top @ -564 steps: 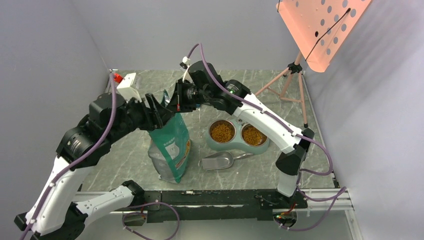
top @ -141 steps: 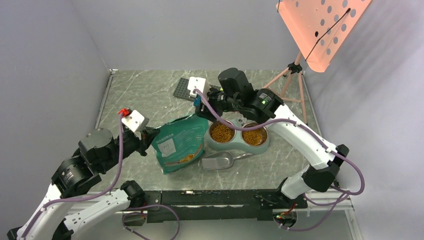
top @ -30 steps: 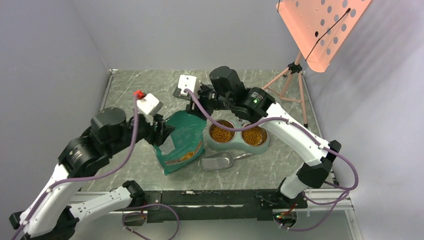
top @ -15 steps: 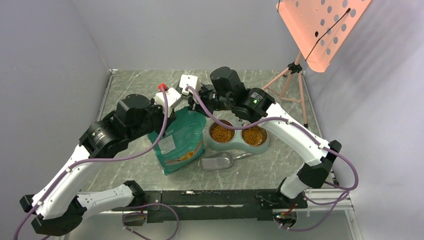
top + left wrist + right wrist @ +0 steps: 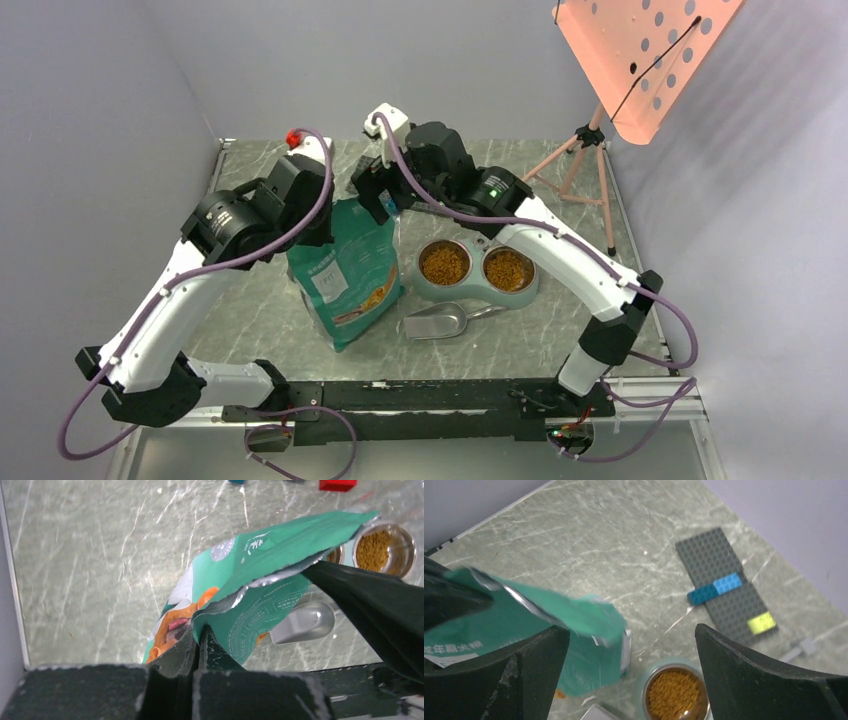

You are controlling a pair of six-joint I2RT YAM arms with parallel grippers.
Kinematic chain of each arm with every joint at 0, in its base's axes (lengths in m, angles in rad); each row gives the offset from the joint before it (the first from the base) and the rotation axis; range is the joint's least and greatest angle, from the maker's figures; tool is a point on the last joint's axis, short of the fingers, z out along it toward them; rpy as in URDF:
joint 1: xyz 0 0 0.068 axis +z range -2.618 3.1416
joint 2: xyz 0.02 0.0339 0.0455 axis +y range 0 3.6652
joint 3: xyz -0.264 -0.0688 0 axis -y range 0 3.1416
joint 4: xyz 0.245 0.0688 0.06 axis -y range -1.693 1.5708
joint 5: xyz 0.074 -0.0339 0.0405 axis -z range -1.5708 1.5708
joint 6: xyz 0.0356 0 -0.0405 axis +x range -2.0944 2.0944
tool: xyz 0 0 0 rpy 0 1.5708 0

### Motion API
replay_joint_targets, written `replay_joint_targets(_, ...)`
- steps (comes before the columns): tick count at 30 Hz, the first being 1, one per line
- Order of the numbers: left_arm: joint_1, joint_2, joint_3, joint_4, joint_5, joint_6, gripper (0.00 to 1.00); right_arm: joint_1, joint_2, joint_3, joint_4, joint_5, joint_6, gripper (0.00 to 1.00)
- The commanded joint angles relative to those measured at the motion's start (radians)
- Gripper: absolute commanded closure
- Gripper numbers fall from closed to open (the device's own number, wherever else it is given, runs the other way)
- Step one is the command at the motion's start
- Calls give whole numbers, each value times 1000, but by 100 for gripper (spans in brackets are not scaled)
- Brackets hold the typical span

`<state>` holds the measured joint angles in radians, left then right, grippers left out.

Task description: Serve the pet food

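The teal-and-white pouch point(image 5: 345, 270) stands nearly upright left of the bowls. My left gripper point(image 5: 322, 218) is shut on its top edge, and the left wrist view shows the jaws point(image 5: 199, 641) pinched on the pouch point(image 5: 260, 550) rim. My right gripper point(image 5: 383, 198) hangs wide open at the pouch's top right corner point(image 5: 589, 617), with its fingers point(image 5: 531, 672) either side and not touching. Pet food point(image 5: 445, 263) fills both steel cups of the grey-green dish point(image 5: 478, 292). It also shows in the right wrist view point(image 5: 676, 696) and the left wrist view point(image 5: 382, 550).
The metal scoop point(image 5: 437, 322) lies empty in front of the dish and also shows in the left wrist view point(image 5: 302, 622). A grey brick baseplate point(image 5: 729, 585) with blue and yellow bricks lies behind. A pink tripod point(image 5: 590, 140) with a perforated panel stands at the back right.
My left arm has swung back and up, pulling the pouch from lying tilted to nearly upright. My right gripper has shifted left and back to the pouch's top.
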<state>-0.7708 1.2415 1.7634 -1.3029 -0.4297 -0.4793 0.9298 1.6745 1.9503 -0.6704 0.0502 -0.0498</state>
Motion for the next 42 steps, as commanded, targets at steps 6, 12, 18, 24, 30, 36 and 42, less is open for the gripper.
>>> replay_joint_targets(6,140,-3,235,-266,-178,-488,100,67,-305,-385,288,254,279,0)
replay_joint_targets(12,230,-1,263,-255,-160,-678,100,244,-294,-463,437,234,212,0)
replay_joint_targets(18,305,-20,241,-130,-63,-719,100,359,-206,-447,571,155,120,0)
replay_joint_targets(24,334,-26,272,-137,-77,-721,100,388,-75,-307,537,273,60,1)
replay_joint_targets(30,381,-46,283,-109,-94,-633,100,394,-3,-241,578,293,-26,11)
replay_joint_targets(36,388,-123,142,51,-85,-477,100,396,115,-63,480,338,-50,41)
replay_joint_targets(42,394,-175,44,158,-111,-405,100,396,185,47,353,431,-97,100)
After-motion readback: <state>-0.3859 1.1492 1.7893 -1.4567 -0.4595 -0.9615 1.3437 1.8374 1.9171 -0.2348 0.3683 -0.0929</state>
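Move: The left fingers already pinch the near corner of the pet food bag's mouth; the bag's body hangs some 14 cm below them, about 3 cm ahead and 4 cm to the right. From the open right hand, that corner is roughly 8 cm back, 5 cm to the left and 2 cm lower. The scoop lies about 4 cm back and 13 cm right of the right hand, the left bowl some 8 cm ahead and 14 cm right, both nearly 30 cm below. Keeping its pinch on the mouth corner, the left hand draws the bag about 10 cm to the left while turning some 45 degrees counter-clockwise, most of that early on. The right hand, fingers wide, first dips a little and swings right, then sweeps back and left around the bag's near side, comes slightly forward and up again to end about 15 cm left and 10 cm back of its start, and shuts its fingers on the mouth edge close beside the left fingers. ##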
